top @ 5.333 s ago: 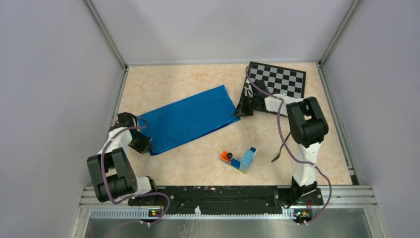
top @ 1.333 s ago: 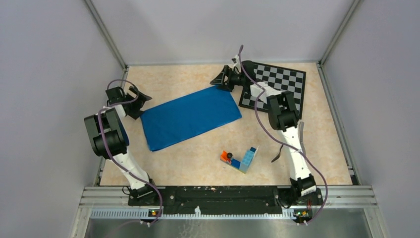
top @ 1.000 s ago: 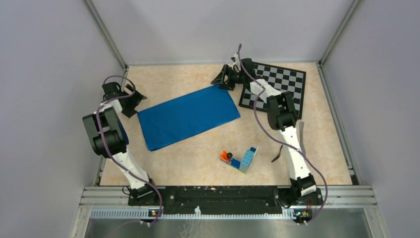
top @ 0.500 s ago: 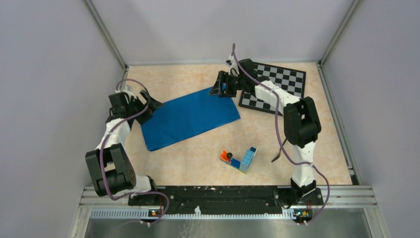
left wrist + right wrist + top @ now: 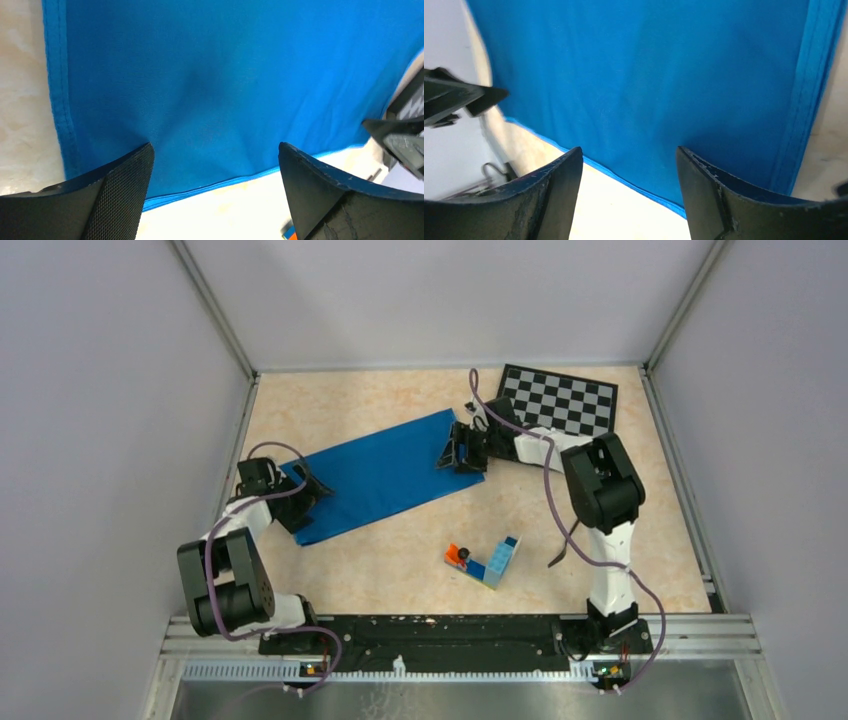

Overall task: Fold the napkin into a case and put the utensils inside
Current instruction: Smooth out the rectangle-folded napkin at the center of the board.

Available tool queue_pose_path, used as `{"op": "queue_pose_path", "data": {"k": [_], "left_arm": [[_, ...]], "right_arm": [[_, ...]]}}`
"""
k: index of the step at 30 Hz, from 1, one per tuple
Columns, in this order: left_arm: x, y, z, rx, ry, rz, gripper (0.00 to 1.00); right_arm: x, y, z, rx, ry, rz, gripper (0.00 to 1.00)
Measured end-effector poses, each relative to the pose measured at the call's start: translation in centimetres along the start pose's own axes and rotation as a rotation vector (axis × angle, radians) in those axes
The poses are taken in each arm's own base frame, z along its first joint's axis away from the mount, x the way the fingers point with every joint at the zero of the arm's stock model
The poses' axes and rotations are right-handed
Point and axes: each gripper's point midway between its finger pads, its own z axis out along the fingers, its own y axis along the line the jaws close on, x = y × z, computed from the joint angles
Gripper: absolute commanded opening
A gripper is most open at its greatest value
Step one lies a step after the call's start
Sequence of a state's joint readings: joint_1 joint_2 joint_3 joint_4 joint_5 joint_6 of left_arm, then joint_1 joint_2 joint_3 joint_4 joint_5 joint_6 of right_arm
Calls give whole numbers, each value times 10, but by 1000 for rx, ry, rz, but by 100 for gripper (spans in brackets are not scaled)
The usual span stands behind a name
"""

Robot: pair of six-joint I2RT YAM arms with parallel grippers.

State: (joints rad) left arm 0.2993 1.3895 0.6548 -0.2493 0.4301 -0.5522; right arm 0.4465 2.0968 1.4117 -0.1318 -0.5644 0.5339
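Observation:
The blue napkin [image 5: 385,475] lies flat on the table as a folded slanted strip. My left gripper [image 5: 303,492] stands open over the napkin's left end. In the left wrist view its fingertips [image 5: 135,170] straddle the napkin's [image 5: 225,75] near hem, and the gripper [image 5: 215,148] holds nothing. My right gripper [image 5: 457,452] is open over the right end. Its jaws [image 5: 629,151] straddle the napkin's [image 5: 649,75] near edge with nothing between them. A dark fork [image 5: 560,550] lies at the near right, partly hidden behind the right arm.
A chessboard [image 5: 565,400] lies at the back right. A blue toy-brick block [image 5: 495,560] with an orange piece [image 5: 457,555] sits in front of the napkin. Grey walls with metal rails close in the table on three sides.
Both grippers have swung from the napkin's far corners toward me and now sit low over its near edge at either end. The right jaws were shut earlier and are now open.

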Motion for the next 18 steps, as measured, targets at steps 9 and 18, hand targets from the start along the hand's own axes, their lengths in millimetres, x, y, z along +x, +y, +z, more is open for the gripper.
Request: {"op": "queue_pose_path", "data": {"k": [9,18], "left_arm": [[-3,25,-12,-133,-80,-76,99],[6,53,-47,-314,-140,-126,99]], "right_arm": [[30,-7,-11,5,12,12,67],[78,-1,-36,207,117,-79,71]]}}
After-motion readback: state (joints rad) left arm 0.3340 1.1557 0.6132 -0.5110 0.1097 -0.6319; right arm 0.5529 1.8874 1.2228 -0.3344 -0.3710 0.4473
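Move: The middle of the folded napkin lies about 10 cm ahead and 19 cm right of the left hand, and its near left corner is about 11 cm back and 4 cm left of that hand. From the right hand the napkin's middle is some 8 cm back and 20 cm left, and its near right corner 9 cm back and 11 cm right; the cloth is a couple of centimetres below both hands. The toy block piece stands 33 cm back and 10 cm right of the right hand, the chessboard 8 cm ahead and 31 cm right. Both hands, already low on the two ends of the napkin, sweep back towards the robot with fingers staying open: the right settles about a centimetre, then draws its end of the cloth back some 8 cm and slightly to its right, gathering speed, its fingers tipping further down late on. The left fingers stroke back and left over the cloth towards its near left corner, about 7 cm in all, turning roughly 15 degrees counter-clockwise and tipping steeper, and begin to lift slightly at the very end. ##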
